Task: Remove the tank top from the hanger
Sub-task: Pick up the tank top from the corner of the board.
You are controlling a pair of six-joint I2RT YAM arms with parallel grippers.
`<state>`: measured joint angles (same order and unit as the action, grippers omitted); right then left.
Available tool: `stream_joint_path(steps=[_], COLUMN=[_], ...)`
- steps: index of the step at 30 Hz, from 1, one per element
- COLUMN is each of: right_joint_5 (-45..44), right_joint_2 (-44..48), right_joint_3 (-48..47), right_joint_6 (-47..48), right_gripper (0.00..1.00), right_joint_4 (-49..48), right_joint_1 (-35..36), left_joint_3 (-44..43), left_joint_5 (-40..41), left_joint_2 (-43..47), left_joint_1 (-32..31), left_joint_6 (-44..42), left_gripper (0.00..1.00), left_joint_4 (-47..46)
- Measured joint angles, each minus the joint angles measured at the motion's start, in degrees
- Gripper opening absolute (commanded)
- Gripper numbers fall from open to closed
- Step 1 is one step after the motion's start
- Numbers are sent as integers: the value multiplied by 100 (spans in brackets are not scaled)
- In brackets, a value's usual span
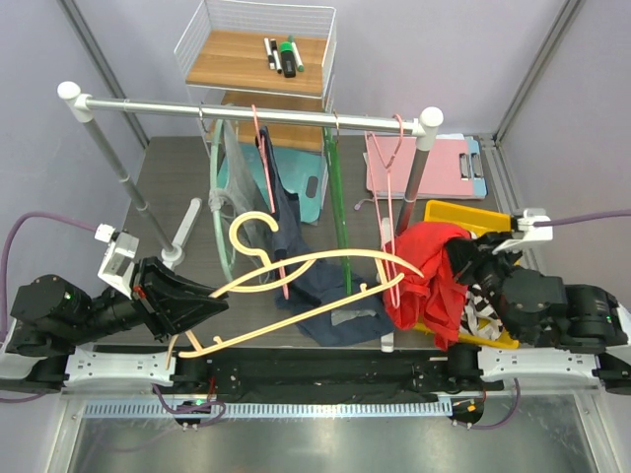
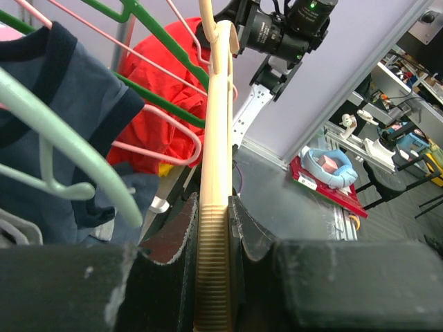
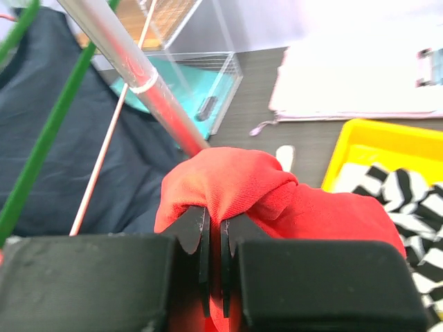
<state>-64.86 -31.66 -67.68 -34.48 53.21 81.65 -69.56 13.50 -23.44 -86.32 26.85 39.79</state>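
The red tank top [image 1: 429,271] is bunched at the right end of the cream hanger [image 1: 296,266], partly over the yellow bin [image 1: 463,212]. My left gripper [image 1: 212,307] is shut on the hanger's ribbed shoulder, which runs straight out between the jaws of that gripper [image 2: 213,221]. My right gripper [image 1: 473,266] is shut on a fold of the red tank top [image 3: 235,183], with cloth pinched in the narrow gap of the gripper [image 3: 213,235]. Whether the hanger's end is still inside the cloth is hidden.
A metal rail [image 1: 256,110] carries a mint hanger [image 1: 219,217], a green hanger [image 1: 338,207] and pink hangers, one with a navy shirt [image 1: 325,286]. A wire shelf basket [image 1: 258,59] stands behind. A pink clipboard [image 1: 394,163] lies at the back right.
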Motion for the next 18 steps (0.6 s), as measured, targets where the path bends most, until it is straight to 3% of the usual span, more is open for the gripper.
stream_joint_path(steps=[11, 14, 18], right_joint_5=[-516, -236, 693], right_joint_2=[-1058, -1421, -1661], right_joint_3=[20, 98, 634], right_joint_6=[-52, -20, 271], right_gripper=[1, 1, 1], right_joint_4=[221, 136, -302], right_joint_1=[-142, -769, -2297], left_joint_3=[101, 101, 101], left_joint_5=[0, 0, 0], left_joint_2=[-39, -98, -120], left_joint_1=[0, 0, 0], left_joint_6=[11, 13, 24], left_gripper=[0, 0, 0], left_joint_4=[-4, -2, -2])
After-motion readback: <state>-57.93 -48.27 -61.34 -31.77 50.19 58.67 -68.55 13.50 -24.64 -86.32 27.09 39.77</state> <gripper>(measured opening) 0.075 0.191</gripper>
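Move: Ahead and to the right of the right hand, which already holds the red tank top, the yellow box lies with its middle about 8 cm farther out, 13 cm to the right and some 32 cm below. The striped top in the box is about 6 cm ahead and 15 cm right. The rack's right post stands roughly 7 cm ahead and 6 cm left. From the left hand, the box is about 21 cm ahead and 50 cm right. Keeping its pinch on the red tank top, the right hand creeps forward and a little left at first, then swings down and forward beside the rack post towards the yellow box, ending about 8 cm lower and 5 cm farther out. The wrist rolls left side down by some 20 degrees while turning clockwise and dipping. The left hand keeps hold of the bare cream hanger, nearly still. ##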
